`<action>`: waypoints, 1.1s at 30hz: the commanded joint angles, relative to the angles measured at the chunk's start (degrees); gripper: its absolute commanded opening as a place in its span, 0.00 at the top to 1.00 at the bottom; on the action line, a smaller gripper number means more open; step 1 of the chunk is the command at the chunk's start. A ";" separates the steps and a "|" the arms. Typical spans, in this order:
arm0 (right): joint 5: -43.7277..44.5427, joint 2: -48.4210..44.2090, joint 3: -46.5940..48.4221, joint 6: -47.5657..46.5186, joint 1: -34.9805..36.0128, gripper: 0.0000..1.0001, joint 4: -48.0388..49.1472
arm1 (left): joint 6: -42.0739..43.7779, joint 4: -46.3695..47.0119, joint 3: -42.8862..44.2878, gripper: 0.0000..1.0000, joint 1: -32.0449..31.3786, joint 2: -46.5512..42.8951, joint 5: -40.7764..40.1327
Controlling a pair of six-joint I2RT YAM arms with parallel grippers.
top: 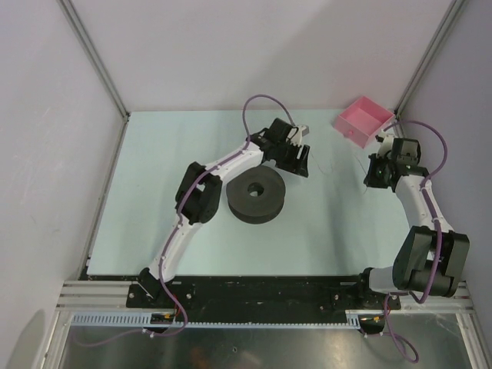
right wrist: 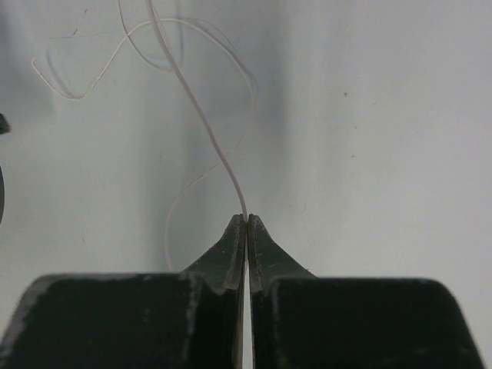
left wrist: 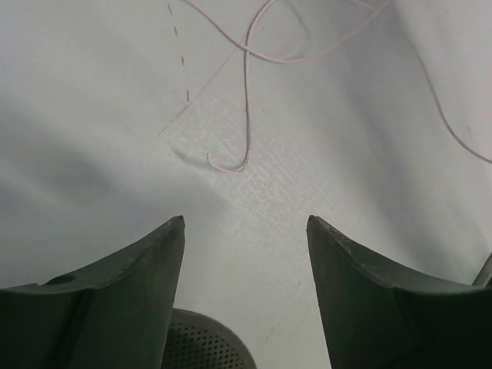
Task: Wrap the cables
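Observation:
The cable shows as a hair-thin whitish wire [left wrist: 246,108] lying in loose loops on the pale table; its hooked free end rests a short way ahead of my left gripper [left wrist: 246,219]. That gripper is open, with only bare table between its fingers. In the top view it [top: 301,160] hovers just behind the dark grey spool [top: 256,195]. My right gripper [right wrist: 246,217] is shut on the wire [right wrist: 206,123], which rises from its tips and curls away to the left. It [top: 374,175] sits at the right side of the table.
A pink open box [top: 361,121] stands at the back right corner, close behind the right gripper. Grey walls enclose the table on three sides. Purple hoses loop along both arms.

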 commanded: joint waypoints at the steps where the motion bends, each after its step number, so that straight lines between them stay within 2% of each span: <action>1: -0.89 -2.62 -0.40 -2.83 -0.25 1.00 -0.16 | -8.71 1.20 4.21 0.31 -1.97 1.38 -5.13; 13: -1.17 -2.77 -0.82 -4.47 -0.25 1.00 -1.23 | -11.10 3.13 7.49 0.40 -2.96 7.12 -5.99; 21: -1.27 -3.35 -0.78 -5.56 -0.25 1.00 -1.75 | -12.73 3.82 7.51 0.38 -2.75 8.99 -7.83; 25: -1.45 -3.45 -0.79 -5.85 -0.25 1.00 -2.70 | -13.90 6.24 8.62 0.37 -2.73 10.41 -5.55; 29: -1.44 -3.30 -0.78 -6.13 -0.25 1.00 -3.05 | -14.92 9.13 8.98 0.46 -2.75 12.00 -2.06; 33: -1.17 -3.04 -0.78 -6.21 -0.25 1.00 -3.08 | -15.77 10.50 8.29 0.67 -2.58 12.50 -0.48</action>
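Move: To the left hand's right, about 6 cm over, 1 cm ahead and 5 cm below, lies the free end of the cable; its loop is some 10 cm to the right, 4 cm ahead and also about 5 cm below. The black spool stands roughly 12 cm to that hand's left, 5 cm back and 5 cm lower. From the right hand, the cable's free end is about 15 cm left, 6 cm ahead and 10 cm down. Reaching to its right and down at once, about 5 cm across and 4 cm lower, the left hand brings its open fingers to straddle the cable near its free end. The sink comes mostly early, then it edges right as the fingers narrow without shutting. The right hand keeps the cable pinched, easing back about a centimetre. ##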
